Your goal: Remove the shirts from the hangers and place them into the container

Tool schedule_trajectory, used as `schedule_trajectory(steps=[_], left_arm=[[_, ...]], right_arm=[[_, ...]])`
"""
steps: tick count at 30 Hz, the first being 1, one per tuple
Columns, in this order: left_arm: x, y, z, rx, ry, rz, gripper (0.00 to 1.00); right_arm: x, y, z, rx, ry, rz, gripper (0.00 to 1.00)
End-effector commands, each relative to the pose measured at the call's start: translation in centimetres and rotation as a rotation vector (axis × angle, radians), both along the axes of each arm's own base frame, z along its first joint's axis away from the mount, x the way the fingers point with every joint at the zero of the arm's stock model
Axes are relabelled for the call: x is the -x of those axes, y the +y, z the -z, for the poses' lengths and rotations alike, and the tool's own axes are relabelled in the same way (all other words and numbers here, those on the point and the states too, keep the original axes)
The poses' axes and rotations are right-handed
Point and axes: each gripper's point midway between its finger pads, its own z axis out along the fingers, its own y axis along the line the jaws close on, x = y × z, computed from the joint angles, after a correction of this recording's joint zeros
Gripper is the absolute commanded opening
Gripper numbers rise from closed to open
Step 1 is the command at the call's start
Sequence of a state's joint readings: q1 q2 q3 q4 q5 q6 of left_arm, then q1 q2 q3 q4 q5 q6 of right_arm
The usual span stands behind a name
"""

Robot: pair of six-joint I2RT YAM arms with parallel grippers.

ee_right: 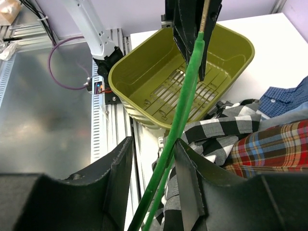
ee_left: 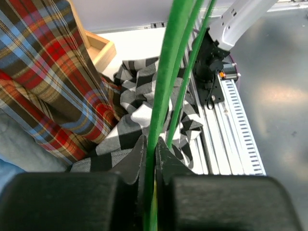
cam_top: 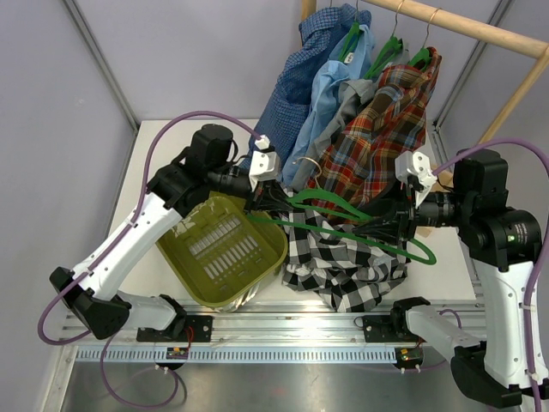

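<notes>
A green hanger (cam_top: 360, 225) hangs level above the table's front, between both arms. My left gripper (cam_top: 262, 204) is shut on its left end; in the left wrist view the jaws (ee_left: 150, 139) pinch the green bar (ee_left: 166, 82). My right gripper (cam_top: 396, 225) is open, and the hanger's bar (ee_right: 185, 101) runs through the gap (ee_right: 154, 140) against the right finger. The black-and-white check shirt (cam_top: 343, 268) lies crumpled on the table under the hanger. The olive-green container (cam_top: 225, 251) stands to its left and holds no shirt.
Plaid (cam_top: 386, 137), grey (cam_top: 347, 107), light blue (cam_top: 330, 81) and dark blue (cam_top: 296, 94) shirts hang on green hangers (cam_top: 390, 47) from a wooden rail (cam_top: 459, 24) at the back right. A small wooden box (ee_left: 98, 48) sits to the right of the plaid shirt.
</notes>
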State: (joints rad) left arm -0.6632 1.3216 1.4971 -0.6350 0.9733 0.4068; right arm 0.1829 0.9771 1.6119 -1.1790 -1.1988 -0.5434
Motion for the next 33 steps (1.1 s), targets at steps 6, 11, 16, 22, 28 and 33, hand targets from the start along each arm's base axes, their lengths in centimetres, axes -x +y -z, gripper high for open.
schedule_trajectory(steps=[6,11,16,22,28,33], left_arm=[[-0.5,1.8,-1.4,-0.004,-0.084,-0.073,0.00],[-0.2,3.3,-0.8,-0.052,-0.060,-0.118,0.00],[-0.2,3.9,-0.7,-0.082,-0.054,-0.151,0.00],[-0.3,4.3,-0.4,-0.127,-0.053,-0.158,0.00],[-0.4,4.5,0.3,-0.151,-0.049,-0.167,0.00],[-0.4,4.5,0.7,-0.158,-0.041,-0.164,0.00]], right_arm=[[-2.2,0.0,1.7,0.058,0.039,0.050,0.35],[-2.4,-0.2,3.2,0.118,0.069,0.031,0.53],[-2.6,0.0,4.6,0.192,0.066,0.002,0.62],[-3.1,0.5,5.3,0.241,0.058,-0.029,0.80],[-2.8,1.3,4.4,0.199,0.085,-0.055,0.99],[-2.7,1.5,4.0,0.181,0.066,-0.069,0.99]])
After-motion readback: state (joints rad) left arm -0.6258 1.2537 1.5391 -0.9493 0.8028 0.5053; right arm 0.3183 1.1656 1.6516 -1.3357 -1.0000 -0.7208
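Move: The green hanger is gripped by both hands, its middle about 13 cm to the right of the left hand and 5 cm nearer the base, and some 4 cm to the left of the right hand. The checked shirt lies heaped on the table, about 5 cm ahead of the right hand, straight across, 30 cm below. The container's middle is some 20 cm left of the left hand, 3 cm ahead, 30 cm below; the plaid shirt hangs about 25 cm ahead of the right hand, 3 cm to its right. The hanger passes wholly into the left hand, which keeps its pinch and draws it about 5 cm left over the container, sinking slightly, with the fingers dipping and the hand turning a little counter-clockwise. Meanwhile the right hand spreads its fingers wide to let go, moving down some 5 cm and forward towards the checked shirt before nearly stopping, its fingertips tipping down. ##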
